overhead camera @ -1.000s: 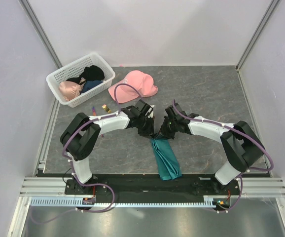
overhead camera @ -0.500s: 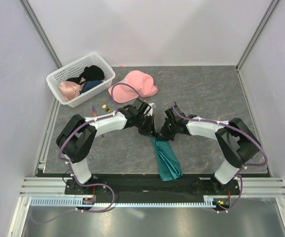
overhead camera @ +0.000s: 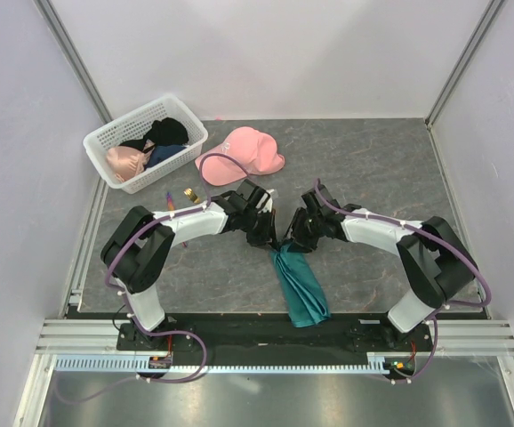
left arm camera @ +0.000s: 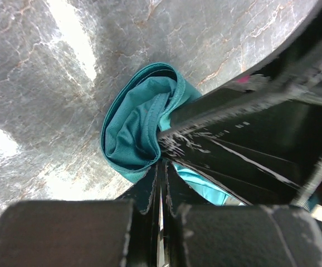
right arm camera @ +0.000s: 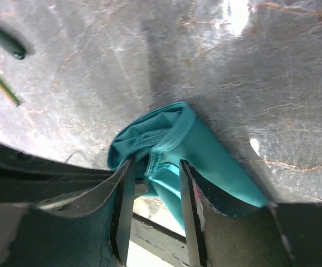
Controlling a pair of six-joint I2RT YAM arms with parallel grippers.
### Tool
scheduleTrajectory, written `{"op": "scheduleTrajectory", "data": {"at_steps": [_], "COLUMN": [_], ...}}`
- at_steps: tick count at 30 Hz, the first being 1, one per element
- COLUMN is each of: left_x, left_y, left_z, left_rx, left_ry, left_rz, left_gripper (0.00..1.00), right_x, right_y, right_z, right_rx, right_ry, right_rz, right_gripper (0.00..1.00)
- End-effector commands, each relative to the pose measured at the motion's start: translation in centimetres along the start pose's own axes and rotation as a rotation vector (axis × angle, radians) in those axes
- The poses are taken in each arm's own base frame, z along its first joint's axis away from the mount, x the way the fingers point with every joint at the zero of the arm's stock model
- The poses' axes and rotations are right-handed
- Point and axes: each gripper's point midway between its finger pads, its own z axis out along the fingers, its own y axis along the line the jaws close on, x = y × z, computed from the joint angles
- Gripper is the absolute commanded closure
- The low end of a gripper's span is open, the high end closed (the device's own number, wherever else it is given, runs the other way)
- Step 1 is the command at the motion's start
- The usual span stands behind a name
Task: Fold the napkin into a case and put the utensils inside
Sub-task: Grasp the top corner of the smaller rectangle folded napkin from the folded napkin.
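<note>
The napkin is a narrow, layered teal strip running from between my two grippers toward the near edge. Its far end is bunched. My left gripper is shut, its tips pinching the edge of that bunched end. My right gripper faces it from the right and stands open, with a fold of the napkin loose between the fingers. The utensils lie apart at the back left: a gold-headed fork and a thin purple-and-orange piece.
A white basket with clothes in it stands at the back left. A pink cap lies just behind the left arm. Both arms reach inward and nearly meet at the middle of the table.
My right gripper has opened and let go of the napkin's far end. The left gripper stays shut on it. The napkin has barely moved.
</note>
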Motion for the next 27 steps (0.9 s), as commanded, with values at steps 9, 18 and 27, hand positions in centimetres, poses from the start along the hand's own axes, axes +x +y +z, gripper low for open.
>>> {"op": "scheduleTrajectory", "data": {"at_steps": [9, 18, 27], "left_x": [-0.9, -0.8, -0.5], "left_y": [-1.8, -1.4, -0.1], "left_z": [-0.5, 0.0, 0.7], "left_rx": [0.055, 0.047, 0.001], "left_ry": [-0.032, -0.024, -0.019], "left_rz": [0.015, 0.013, -0.007], "left_gripper": [0.98, 0.98, 0.98], "right_x": [0.5, 0.8, -0.1], "right_y": [1.5, 0.1, 1.7], "right_z": [-0.5, 0.9, 2.1], "right_rx": [-0.066, -0.037, -0.106], "right_ry": [0.016, 0.023, 0.009], "right_rz": [-0.063, -0.043, 0.06], "right_gripper": [0.93, 1.0, 0.99]}}
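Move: The napkin's top corner sits between my right hand's half-open fingers, less than 1 cm left of and below their middle. From that hand the napkin's near end lies about 19 cm back and 4 cm right, the brush some 9 cm ahead and 20 cm left, and the pink cap about 22 cm ahead and 13 cm left. My left hand, already shut on the top edge, has that corner about 4 cm to its right and level ahead. My right fingers shut on the napkin's top corner while that hand lifts just under 1 cm. Then the right hand sinks some 2.5 cm and eases a bit over 1 cm left, close beside my left hand. My left hand keeps its pinch, holds nearly still at first, then lowers about 1.5 cm with it and drifts slightly left. ##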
